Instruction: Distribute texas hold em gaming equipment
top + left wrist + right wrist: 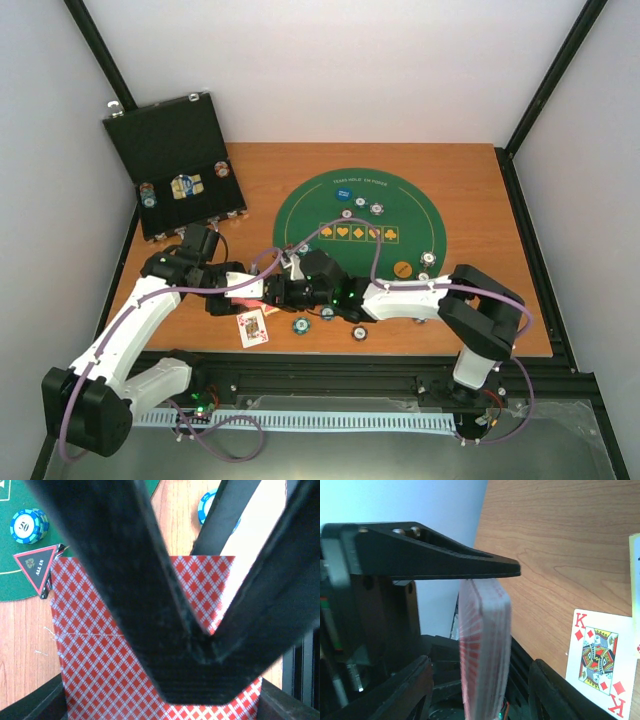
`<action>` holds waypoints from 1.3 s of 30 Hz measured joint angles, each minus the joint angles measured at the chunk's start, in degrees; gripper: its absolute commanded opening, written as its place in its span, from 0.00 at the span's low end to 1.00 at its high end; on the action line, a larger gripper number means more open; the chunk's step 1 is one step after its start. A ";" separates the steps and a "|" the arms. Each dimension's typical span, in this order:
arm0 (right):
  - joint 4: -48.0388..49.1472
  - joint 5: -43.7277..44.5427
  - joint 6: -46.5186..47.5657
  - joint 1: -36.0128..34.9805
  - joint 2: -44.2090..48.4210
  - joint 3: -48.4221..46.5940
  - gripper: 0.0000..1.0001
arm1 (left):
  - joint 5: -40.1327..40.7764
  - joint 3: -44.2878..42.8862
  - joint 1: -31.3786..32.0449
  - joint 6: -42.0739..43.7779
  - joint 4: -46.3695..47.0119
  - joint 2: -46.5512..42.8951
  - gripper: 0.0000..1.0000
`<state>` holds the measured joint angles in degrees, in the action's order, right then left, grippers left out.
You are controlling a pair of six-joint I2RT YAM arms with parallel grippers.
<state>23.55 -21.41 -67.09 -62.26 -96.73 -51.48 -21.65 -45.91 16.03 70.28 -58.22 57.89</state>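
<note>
My left gripper (pixel 200 680) is shut on a deck of red-backed playing cards (pixel 100 645), held just above the table's near left part. In the top view the left gripper (pixel 238 288) meets my right gripper (pixel 277 295) there. The right wrist view shows the deck (pixel 485 630) edge-on between the right gripper's (pixel 481 666) open jaws, with a gap on each side. A king of diamonds (pixel 252 327) lies face up on the wood. A dark "ALL IN" triangle (pixel 36 566) and a teal chip (pixel 28 526) sit on the mat edge.
The green round mat (pixel 420 215) carries several chips, a blue button (pixel 344 193) and an orange button (pixel 402 268). Loose chips (pixel 299 325) lie near the front edge. An open black case (pixel 175 165) with chips stands at the back left.
</note>
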 measured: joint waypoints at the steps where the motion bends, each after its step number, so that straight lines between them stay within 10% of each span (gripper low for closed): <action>1: 0.79 -0.24 -0.15 -0.11 -0.72 -0.02 0.46 | 0.02 0.00 0.00 0.02 -0.11 0.02 0.55; 23: 0.11 1.16 -1.33 1.46 1.90 3.10 0.39 | 0.31 -0.33 0.00 0.02 -0.96 -0.39 0.55; 39: -3.39 1.27 0.17 0.46 1.90 -0.87 0.09 | 2.45 0.24 0.00 0.04 -0.02 0.68 0.55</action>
<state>20.16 -20.14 -66.92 -61.80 -94.83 -52.36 -19.20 -45.67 16.03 70.32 -58.24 58.57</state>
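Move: The deck of cards, held in the left gripper, has its middle about 2 cm left of the right hand, 1 cm ahead and 2 cm lower; from the left hand it lies some 2 cm to the right and 1 cm lower. Counted from the right hand, on the table roughly 15 cm below, the king card is about 7 cm back and 4 cm left, the ace card 3 cm back, and the green chips 6 cm back and 8 cm right. The deck stays in the left gripper's hold while the right hand's fingers, already straddling its right end, work at the cards: they dip about 2 cm, draw some 2.5 cm to the right while climbing a little, then come back left about 1.5 cm and rise 2 cm. From roughly half open they close almost shut, most of it at the end, pinching at the red-backed top cards. ##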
